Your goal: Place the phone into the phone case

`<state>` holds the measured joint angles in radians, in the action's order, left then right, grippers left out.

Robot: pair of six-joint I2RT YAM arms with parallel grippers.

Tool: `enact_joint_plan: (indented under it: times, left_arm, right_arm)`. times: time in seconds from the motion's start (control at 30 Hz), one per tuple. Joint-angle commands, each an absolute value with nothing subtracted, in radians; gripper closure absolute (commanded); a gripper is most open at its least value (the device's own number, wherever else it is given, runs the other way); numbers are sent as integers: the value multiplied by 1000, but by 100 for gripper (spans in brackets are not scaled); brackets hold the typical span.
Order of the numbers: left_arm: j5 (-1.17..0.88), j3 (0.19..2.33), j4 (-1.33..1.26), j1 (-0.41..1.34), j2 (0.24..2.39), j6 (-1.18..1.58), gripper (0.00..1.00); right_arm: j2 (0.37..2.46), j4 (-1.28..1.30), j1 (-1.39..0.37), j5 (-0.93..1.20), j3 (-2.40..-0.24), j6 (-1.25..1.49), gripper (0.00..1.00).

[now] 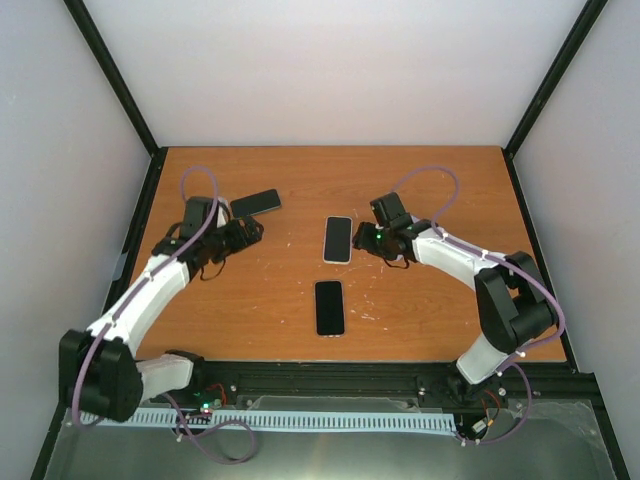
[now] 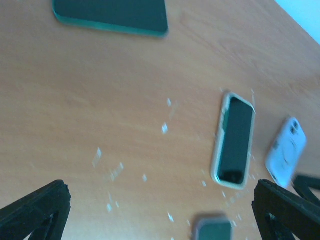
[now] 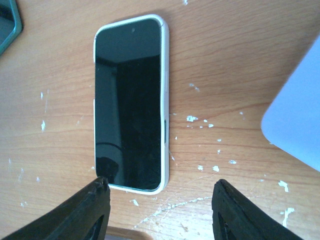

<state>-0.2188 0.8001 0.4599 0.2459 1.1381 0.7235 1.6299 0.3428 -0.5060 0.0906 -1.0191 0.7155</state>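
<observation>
A phone with a dark screen lies flat inside a white phone case point(image 1: 339, 239) at mid-table, also in the right wrist view point(image 3: 131, 102) and the left wrist view point(image 2: 234, 142). My right gripper point(image 1: 362, 240) sits just right of it. Its jaws point(image 3: 160, 200) are open and are held above the table without gripping the case; the left fingertip point(image 3: 97, 187) is at the case's corner. My left gripper point(image 1: 252, 232) hovers open over bare wood point(image 2: 160, 220), well left of the case, with nothing between its fingers.
A dark phone with a teal rim point(image 1: 255, 204) lies at the back left, just beyond the left gripper. Another dark phone with a grey rim point(image 1: 329, 307) lies nearer the front edge. A pale blue rounded shape point(image 3: 297, 130) fills the right edge of the right wrist view.
</observation>
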Motion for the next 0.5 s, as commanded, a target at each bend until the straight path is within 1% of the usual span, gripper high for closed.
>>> enact_joint_plan:
  times: [0.0, 0.13, 0.17, 0.3, 0.47]
  left_arm:
    - [-73, 965, 476, 190, 1282, 568, 1]
    - [-43, 1098, 445, 111, 1450, 483, 0]
    - [-43, 1127, 423, 96, 1482, 465, 1]
    - [-100, 1208, 339, 19, 1629, 399, 1]
    - [-189, 1353, 301, -53, 1821, 332, 0]
  right_arm:
    - [1598, 433, -493, -2, -1024, 705, 27]
    - [1567, 470, -481, -37, -1022, 712, 2]
    - [1560, 476, -479, -43, -1020, 717, 0]
    - [1533, 481, -475, -42, -999, 733, 0]
    - [1503, 480, -475, -23, -972, 721, 0]
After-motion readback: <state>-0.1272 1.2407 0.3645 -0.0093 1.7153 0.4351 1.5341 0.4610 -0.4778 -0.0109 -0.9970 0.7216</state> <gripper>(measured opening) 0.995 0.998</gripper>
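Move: Ahead of the left hand, some 19 cm out, 4 cm left and 14 cm below, lies the teal-edged phone. The white-edged phone is about 6 cm ahead and 22 cm right of this hand. From the right hand the purple phone lies roughly 8 cm ahead and 13 cm right, the white-edged phone 6 cm ahead and 6 left, the lower black phone 14 cm back and 8 left, all about 8 cm down. Sweeping fast forward and left towards the teal-edged phone, the wide-open left hand covers about 18 cm, dipping slightly at the end while its left side rolls up some 15 degrees. The right hand, free and already half open, opens fully as it slides about 4 cm right, away from the white-edged phone and towards the purple one, then eases slightly up and back. ##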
